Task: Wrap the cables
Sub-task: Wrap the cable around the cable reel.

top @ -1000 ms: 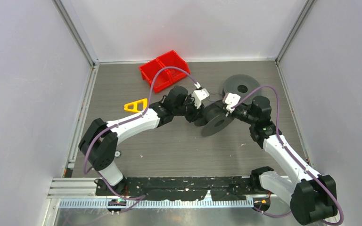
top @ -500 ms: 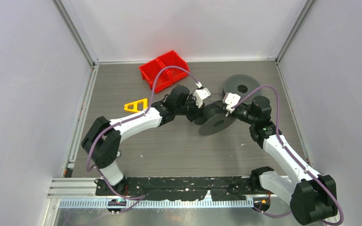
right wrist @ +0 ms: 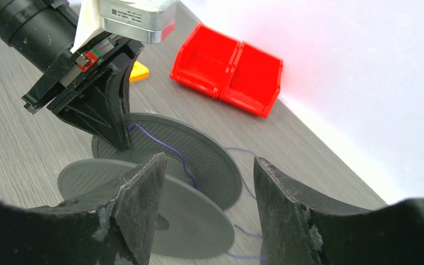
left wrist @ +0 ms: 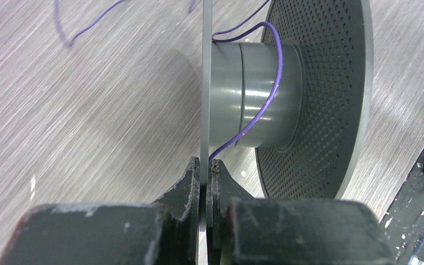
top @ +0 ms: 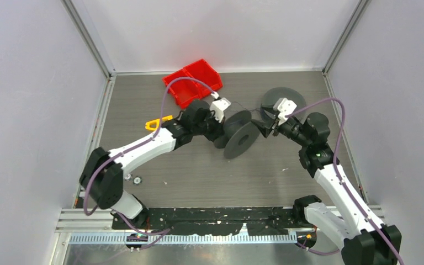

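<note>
A dark grey spool (top: 240,135) is held up on edge over mid-table, and the cable is a thin purple wire (left wrist: 273,83) looped once over its hub (left wrist: 254,94). My left gripper (left wrist: 205,165) is shut on the rim of the spool's thin near flange, with the wire coming out beside its right finger. In the top view the left gripper (top: 221,137) sits at the spool's left side. My right gripper (right wrist: 210,182) is open and holds nothing. It hangs just right of the spool (right wrist: 199,221), its fingers apart from it, also seen as the right gripper (top: 266,128). Loose wire (right wrist: 243,152) trails on the table.
A second grey spool (top: 295,96) lies flat behind the right gripper. A red double bin (top: 193,83) stands at the back, and a yellow triangular piece (top: 154,122) lies by the left forearm. Small white bits (top: 137,180) lie at the front left. Walls close in both sides.
My right gripper has opened, let go of the spool and moved up. My left gripper has shut on the flange, and spool and left arm have shifted left.
</note>
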You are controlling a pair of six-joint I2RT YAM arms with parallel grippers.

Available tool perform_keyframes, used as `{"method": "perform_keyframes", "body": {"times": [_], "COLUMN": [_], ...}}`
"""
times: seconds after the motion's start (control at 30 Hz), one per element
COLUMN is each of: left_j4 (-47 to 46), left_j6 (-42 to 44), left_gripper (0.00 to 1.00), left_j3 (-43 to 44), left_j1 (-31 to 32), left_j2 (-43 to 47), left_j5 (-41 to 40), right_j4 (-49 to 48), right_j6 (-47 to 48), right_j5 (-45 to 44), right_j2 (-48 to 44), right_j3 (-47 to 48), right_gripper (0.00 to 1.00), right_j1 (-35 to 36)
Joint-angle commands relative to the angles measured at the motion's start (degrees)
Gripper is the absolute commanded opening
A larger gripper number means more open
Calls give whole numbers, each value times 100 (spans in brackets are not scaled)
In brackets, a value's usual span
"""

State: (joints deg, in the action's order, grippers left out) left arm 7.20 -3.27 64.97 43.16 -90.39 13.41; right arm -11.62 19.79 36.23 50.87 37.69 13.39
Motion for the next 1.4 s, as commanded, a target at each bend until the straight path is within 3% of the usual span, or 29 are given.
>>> {"method": "perform_keyframes", "body": {"times": [0.0, 0.1, 0.23, 0.43, 0.5, 0.57, 0.7, 1.03, 1.1, 1.2, 1.37], "left_j4": [690, 1141, 1934, 2950, 3059, 3121, 3382, 3074, 2937, 2888, 2922], "left_j6": [-262, -184, -251, -599, -795, -1008, -1350, -2133, -2244, -2330, -2397], "left_gripper": [0, 0, 0, 0, 0, 0, 0, 0, 0, 0, 0], "left_j3": [-14, -260, -307, -42, 34, 107, 402, 674, 720, 835, 932], "left_j1": [-105, -138, -272, -760, -909, -984, -1010, -1016, -1011, -1016, -1015], "left_j2": [1110, 1762, 2559, 3611, 3918, 4157, 4388, 5043, 5112, 5121, 5141], "left_j5": [-562, -696, -803, -706, -583, -527, -427, -276, -257, -204, -323], "right_j4": [-291, -550, -1691, -2543, -3593, -3998, -4451, -5356, -5801, -7281, -8052], "right_j6": [-1005, -1282, -1519, -1332, -1512, -1528, -1114, -1046, -1151, -1721, -2352], "right_j5": [70, 470, 652, 1272, 1488, 1683, 1389, 1391, 1261, 836, 903], "right_j2": [-503, -764, -962, -628, -127, 349, 1046, 2667, 3096, 3887, 4536], "right_j3": [320, 167, -437, -948, -1213, -1314, -1426, -1095, -1037, -1019, -843], "right_gripper": [66, 68, 70, 71, 71, 71, 70, 71, 71, 70, 66], "right_j1": [6, 5, 6, 16, 202, 539, 1352, 2095, 2211, 2238, 2249]}}
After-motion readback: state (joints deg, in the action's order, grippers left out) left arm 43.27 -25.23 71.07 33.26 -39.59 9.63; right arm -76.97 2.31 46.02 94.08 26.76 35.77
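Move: From the left hand, which already holds the grey reel by its near flange with the cable pinched there, the reel's middle lies about 7 cm right, level fore and aft, 4 cm lower; the yellow bracket some 23 cm left, 5 cm ahead, and the red bin 10 cm left, 21 cm ahead, both about 15 cm below. From the open right hand, the trailing cable lies some 11 cm ahead, 3 cm left, 25 cm below, the held reel 6 cm left, 1 cm back, 14 cm below. Carrying the reel up and left by roughly 20 cm each way, and back about 14, the left hand keeps its pinch on flange and cable, swings counter-clockwise and raises its fingertips towards level. The open right hand first rises back, clear of the reel, then sweeps left and down, turning some 35 degrees counter-clockwise, to bring its fingers below the lifted reel and around the hanging cable. ##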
